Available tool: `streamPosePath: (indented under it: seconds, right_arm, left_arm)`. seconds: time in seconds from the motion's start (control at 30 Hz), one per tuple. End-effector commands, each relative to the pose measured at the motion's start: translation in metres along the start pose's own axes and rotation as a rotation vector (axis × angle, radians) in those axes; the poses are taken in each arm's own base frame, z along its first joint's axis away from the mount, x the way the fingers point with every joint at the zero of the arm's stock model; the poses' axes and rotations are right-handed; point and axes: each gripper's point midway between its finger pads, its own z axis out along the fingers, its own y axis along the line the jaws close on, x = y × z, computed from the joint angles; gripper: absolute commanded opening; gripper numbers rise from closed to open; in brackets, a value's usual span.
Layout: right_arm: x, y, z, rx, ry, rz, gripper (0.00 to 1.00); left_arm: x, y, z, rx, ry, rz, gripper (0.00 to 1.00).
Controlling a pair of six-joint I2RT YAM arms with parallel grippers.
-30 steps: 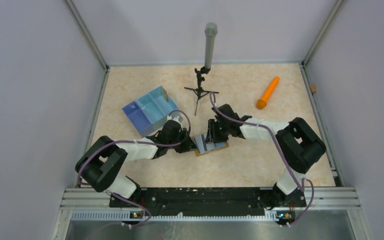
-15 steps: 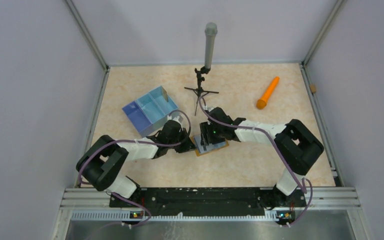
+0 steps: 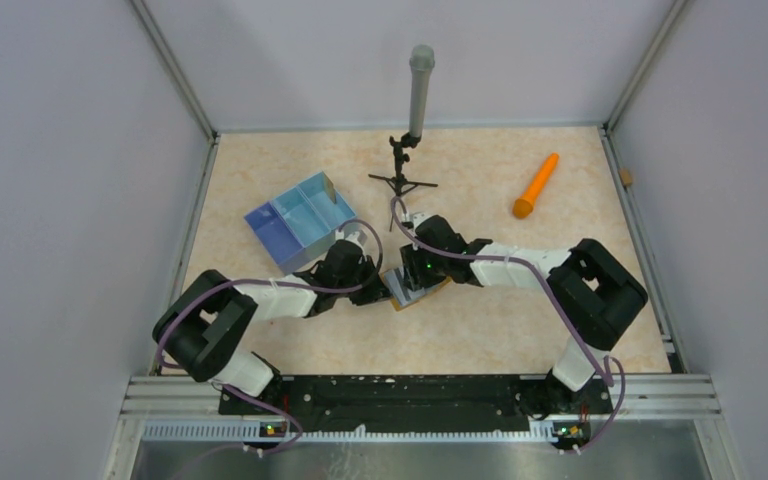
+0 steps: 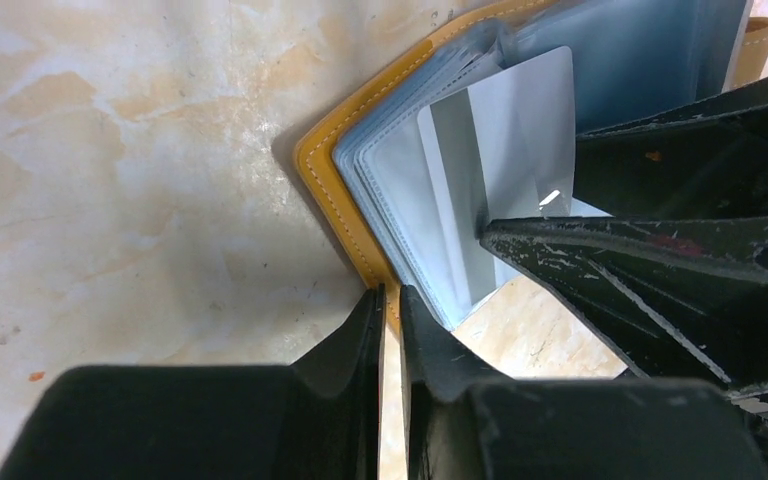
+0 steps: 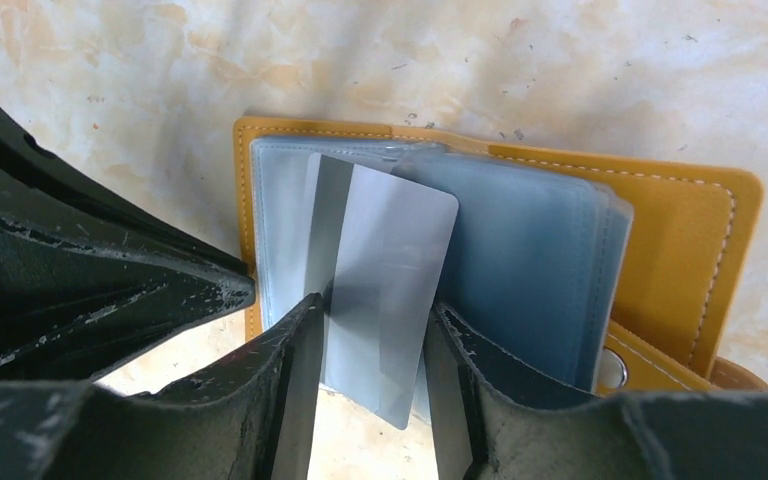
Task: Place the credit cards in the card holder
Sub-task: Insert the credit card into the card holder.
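The card holder (image 3: 422, 293) lies open on the table, mustard-orange outside (image 5: 690, 235) with greyish-blue pockets (image 5: 530, 260). A grey credit card (image 5: 385, 270) with a dark stripe sticks partly out of a pocket, also seen as the card (image 4: 510, 150) in the left wrist view. My right gripper (image 5: 374, 303) (image 3: 413, 272) has its jaws against both long edges of this card. My left gripper (image 4: 390, 292) (image 3: 381, 293) is pinched shut on the card holder's mustard edge (image 4: 335, 190) at its left corner. No other cards show.
A blue divided tray (image 3: 300, 228) stands behind the left arm. A small black tripod (image 3: 401, 183) with a grey upright cylinder (image 3: 420, 90) is at the back centre. An orange cone-shaped stick (image 3: 537, 186) lies at the back right. Walls enclose the table.
My right gripper has slid left over the card holder and widened. The left jaws have tightened on the edge of the holder, whose left side has shifted slightly.
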Motion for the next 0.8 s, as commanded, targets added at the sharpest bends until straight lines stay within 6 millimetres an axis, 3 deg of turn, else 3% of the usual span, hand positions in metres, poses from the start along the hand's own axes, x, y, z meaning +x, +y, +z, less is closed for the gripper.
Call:
streamPosePath:
  seconds: [0.0, 0.2, 0.77]
  right_arm:
    - [0.002, 0.03, -0.005, -0.111, 0.031, -0.087, 0.43]
    - [-0.018, 0.03, -0.022, -0.069, -0.023, -0.045, 0.59]
    - [-0.031, 0.001, -0.029, -0.014, -0.049, 0.078, 0.68]
  left_arm:
    - [-0.02, -0.006, 0.007, -0.01, -0.073, 0.046, 0.13]
    - [-0.018, 0.0, 0.006, -0.039, -0.071, 0.04, 0.12]
    - [-0.016, 0.002, 0.008, -0.044, -0.06, 0.038, 0.1]
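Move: The credit card is between the right fingertips, its middle roughly 1 cm ahead of that hand, level sideways and 1 cm below. The open card holder beneath is centred about 2 cm ahead and 3 cm to the right, 2 cm down; the microphone stand's foot is some 24 cm ahead and 2 cm left. From the left hand, the holder's middle lies about 4 cm ahead and 6 cm right, the card 3 cm ahead and 4 cm right. Spread the right fingers off the card's long sides, lifting the hand about 1 cm as it draws back about 1 cm, then bring it forward again while shifting right a little over 1 cm. Keep the nearly shut left fingertips at the holder's left edge, sliding them about 1 cm forward towards its far left corner. ##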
